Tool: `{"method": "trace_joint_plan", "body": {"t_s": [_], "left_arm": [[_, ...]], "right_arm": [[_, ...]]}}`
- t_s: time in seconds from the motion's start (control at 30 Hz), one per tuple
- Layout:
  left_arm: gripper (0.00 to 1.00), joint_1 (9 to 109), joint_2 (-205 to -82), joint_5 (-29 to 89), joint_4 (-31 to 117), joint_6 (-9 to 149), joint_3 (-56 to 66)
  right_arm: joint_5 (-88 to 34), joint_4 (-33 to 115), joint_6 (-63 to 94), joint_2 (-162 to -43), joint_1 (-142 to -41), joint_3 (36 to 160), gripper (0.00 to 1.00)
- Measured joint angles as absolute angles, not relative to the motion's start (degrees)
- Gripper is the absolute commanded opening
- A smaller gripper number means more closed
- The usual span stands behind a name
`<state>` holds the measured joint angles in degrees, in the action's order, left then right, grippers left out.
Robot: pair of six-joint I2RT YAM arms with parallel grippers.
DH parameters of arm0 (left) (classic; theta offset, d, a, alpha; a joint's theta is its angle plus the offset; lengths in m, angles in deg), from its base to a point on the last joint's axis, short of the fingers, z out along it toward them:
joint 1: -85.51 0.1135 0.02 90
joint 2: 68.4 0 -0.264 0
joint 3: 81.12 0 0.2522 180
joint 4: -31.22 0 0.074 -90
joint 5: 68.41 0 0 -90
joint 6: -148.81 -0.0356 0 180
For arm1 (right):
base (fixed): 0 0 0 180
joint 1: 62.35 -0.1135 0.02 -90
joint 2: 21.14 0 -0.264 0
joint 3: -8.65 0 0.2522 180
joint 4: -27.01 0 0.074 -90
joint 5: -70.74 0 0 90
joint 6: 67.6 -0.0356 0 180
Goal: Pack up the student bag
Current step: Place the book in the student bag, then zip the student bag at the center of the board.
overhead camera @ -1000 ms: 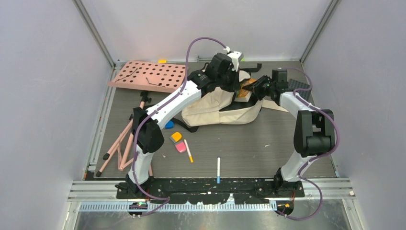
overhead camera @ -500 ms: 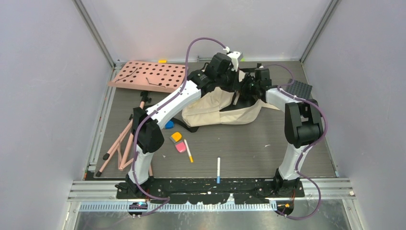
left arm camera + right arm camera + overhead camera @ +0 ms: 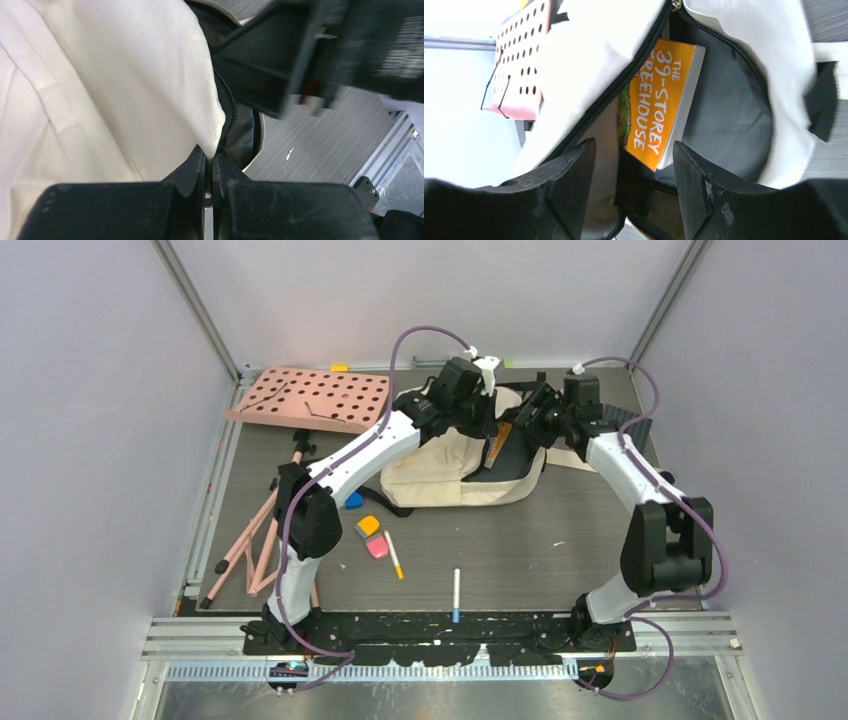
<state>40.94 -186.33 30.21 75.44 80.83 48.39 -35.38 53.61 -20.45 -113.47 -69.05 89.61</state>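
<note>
The student bag (image 3: 440,468), cream fabric with grey lining, lies at the back middle of the table with its zip mouth held open. My left gripper (image 3: 486,418) is shut on the cream edge of the bag's flap (image 3: 212,156), pinching the fabric beside the zip. An orange book (image 3: 659,105) titled "The 39-Storey Treehouse" stands tilted inside the bag's mouth (image 3: 499,444) against the grey lining (image 3: 731,100). My right gripper (image 3: 634,150) hangs open just above the opening (image 3: 532,423), its fingers apart and holding nothing, with the book beyond the fingertips.
A pink perforated board (image 3: 310,397) lies back left. Pink stand legs (image 3: 250,540) lie along the left side. A blue piece (image 3: 353,500), orange and pink erasers (image 3: 373,536), a yellow-tipped marker (image 3: 394,555) and a blue-tipped pen (image 3: 456,592) lie in front. A black gridded block (image 3: 632,425) sits right.
My right gripper carried the orange book into the bag's mouth, opened and let go, then drew back a little to the right. The left gripper kept its pinch on the flap.
</note>
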Motion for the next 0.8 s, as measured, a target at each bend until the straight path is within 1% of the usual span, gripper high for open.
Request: {"method": "trace_joint_plan", "body": {"t_s": [0.23,0.37,0.47,0.57,0.7,0.8], "left_arm": [[0.00,41.02,-186.33,30.54,75.20,79.28,45.79],[0.00,41.04,-186.33,33.32,75.31,77.82,43.78],[0.00,41.07,-186.62,36.14,75.72,76.57,43.54],[0.00,41.07,-187.99,38.91,76.12,74.98,43.89],[0.00,40.96,-192.30,41.51,78.19,73.25,45.90],[0.00,40.85,-196.87,43.50,80.66,72.18,48.59]], "right_arm": [[-31.91,60.85,-15.38,-99.00,-66.29,87.47,0.67],[-31.14,63.65,-13.32,-97.34,-61.96,88.23,0.66],[-31.16,66.38,-11.53,-102.22,-59.58,92.19,0.65],[-32.19,68.17,-9.58,-110.74,-58.84,98.64,0.64],[-35.47,69.92,-7.79,-121.28,-58.84,106.74,0.61],[-37.68,70.14,-7.31,-127.05,-58.84,111.25,0.60]]}}
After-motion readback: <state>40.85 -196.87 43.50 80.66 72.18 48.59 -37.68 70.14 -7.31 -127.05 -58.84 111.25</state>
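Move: The right hand, already empty and open, is over the bag's mouth. The bag's right rim lies about 4 cm to its right, 2 cm back and 6 cm below, and the book inside lies roughly 7 cm left, 3 cm back and 11 cm below. The cream strap is some 11 cm right and 8 cm back on the table. From the left hand, which grips the raised flap edge, the book is almost straight below, about 16 cm down and 2 cm back. Up, back and to the right, the right hand backs out from over the bag's mouth, rising about 6 cm. It then swings forward and down again to end outside the bag's far right side, fingers still open. Meanwhile the left hand keeps its pinch on the flap edge and lowers it about 11 cm, easing slightly back and turning some 15 degrees clockwise as it tips down. ##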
